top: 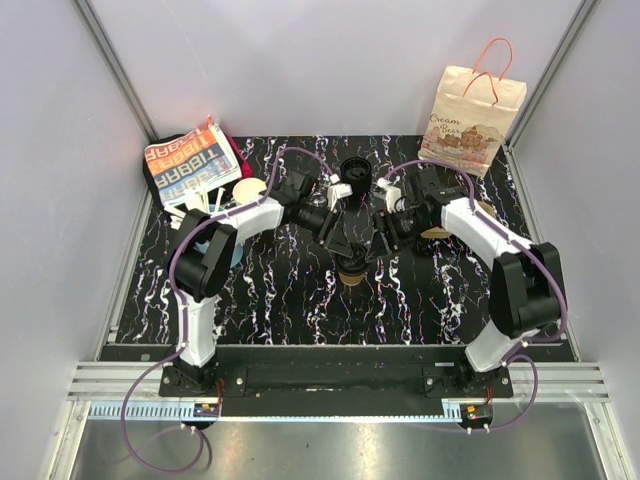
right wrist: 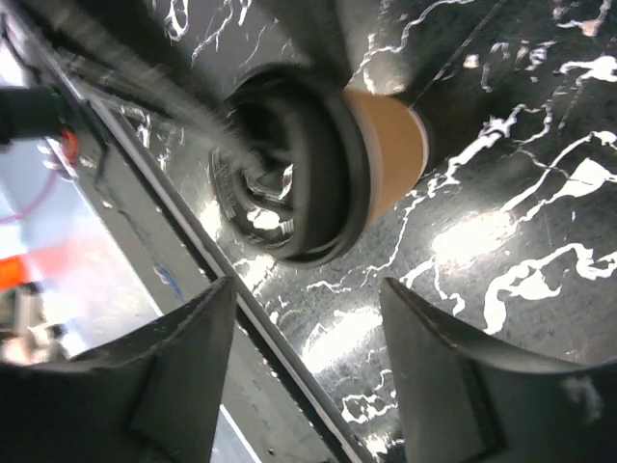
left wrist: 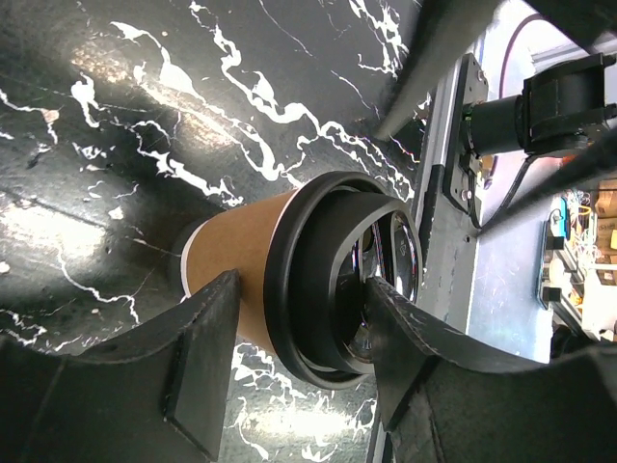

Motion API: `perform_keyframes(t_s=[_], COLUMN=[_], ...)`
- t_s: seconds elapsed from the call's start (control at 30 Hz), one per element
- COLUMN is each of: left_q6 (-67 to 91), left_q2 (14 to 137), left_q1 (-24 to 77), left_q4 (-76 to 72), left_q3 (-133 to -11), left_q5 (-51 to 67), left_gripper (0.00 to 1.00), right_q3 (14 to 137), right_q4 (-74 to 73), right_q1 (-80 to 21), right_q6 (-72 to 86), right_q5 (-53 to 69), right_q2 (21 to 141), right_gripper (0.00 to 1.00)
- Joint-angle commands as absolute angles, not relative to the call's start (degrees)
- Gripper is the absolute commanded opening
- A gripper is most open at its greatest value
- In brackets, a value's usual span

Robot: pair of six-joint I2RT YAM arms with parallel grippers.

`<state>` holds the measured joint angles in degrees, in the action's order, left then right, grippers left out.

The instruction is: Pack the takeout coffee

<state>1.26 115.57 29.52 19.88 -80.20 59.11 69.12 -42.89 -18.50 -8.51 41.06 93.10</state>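
The takeout coffee (top: 352, 276), a brown paper cup with a black lid, stands on the black marbled table (top: 280, 300) at the centre, mostly visible between both grippers. In the left wrist view the coffee (left wrist: 241, 253) lies between the fingers of my left gripper (left wrist: 301, 285) (top: 340, 240). One finger (left wrist: 415, 338) overlaps the lid's top. The other finger (left wrist: 198, 357) sits beside the cup wall with a small gap to the lid rim. In the right wrist view the coffee (right wrist: 386, 135) is beyond my right gripper (right wrist: 307, 285) (top: 378, 238), which stands open with only table between its fingers.
A printed paper bag (top: 470, 110) stands at the back right. A black round object (top: 355, 170) sits behind the grippers. An orange printed packet (top: 190, 165), a blue cup with white sticks (top: 212, 212) and a stack of lidless cups (top: 248, 188) are at the back left.
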Motion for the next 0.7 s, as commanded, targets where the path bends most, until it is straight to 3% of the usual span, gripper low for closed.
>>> perform_keyframes(t_s=[0.0, 0.13, 0.4, 0.67], left_q6=[-0.6, -0.7, -1.1, -1.5], left_q2=[117.5, 117.9, 118.3, 118.5], left_q1=[30.8, 31.0, 31.6, 32.4], left_q4=[20.7, 21.0, 21.7, 22.3], left_q3=[-80.9, -81.1, -81.6, -82.1], left_q5=[55.8, 55.2, 53.7, 52.8], left_gripper=[0.55, 0.55, 0.54, 0.54], right_q3=[72.2, 72.4, 72.0, 71.8], right_q4=[-40.8, -40.9, -40.3, -39.7], right_q1=[-13.0, -10.5, -10.5, -10.5], right_q6=[-6.7, -6.2, -6.4, -5.4], right_q5=[52.6, 59.1, 60.8, 61.1], right_q2=[97.5, 101.3, 104.3, 107.3], right_gripper=[0.60, 0.53, 0.49, 0.35])
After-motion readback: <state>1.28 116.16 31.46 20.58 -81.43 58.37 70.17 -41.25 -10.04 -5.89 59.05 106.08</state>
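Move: The lidded coffee cup is already between the left fingers, its middle about 4 cm below that hand and 1 cm back and right. From the open right hand the cup sits some 5 cm left, 2 cm back and 4 cm lower. The black lid holder stands about 17 cm ahead and 4 cm left of the right hand; the cup carrier lies roughly 7 cm ahead, 16 cm right. Right hand sinks forward about 3 cm, fingers flattening some 20 degrees and narrowing beside the lid left still grips. ##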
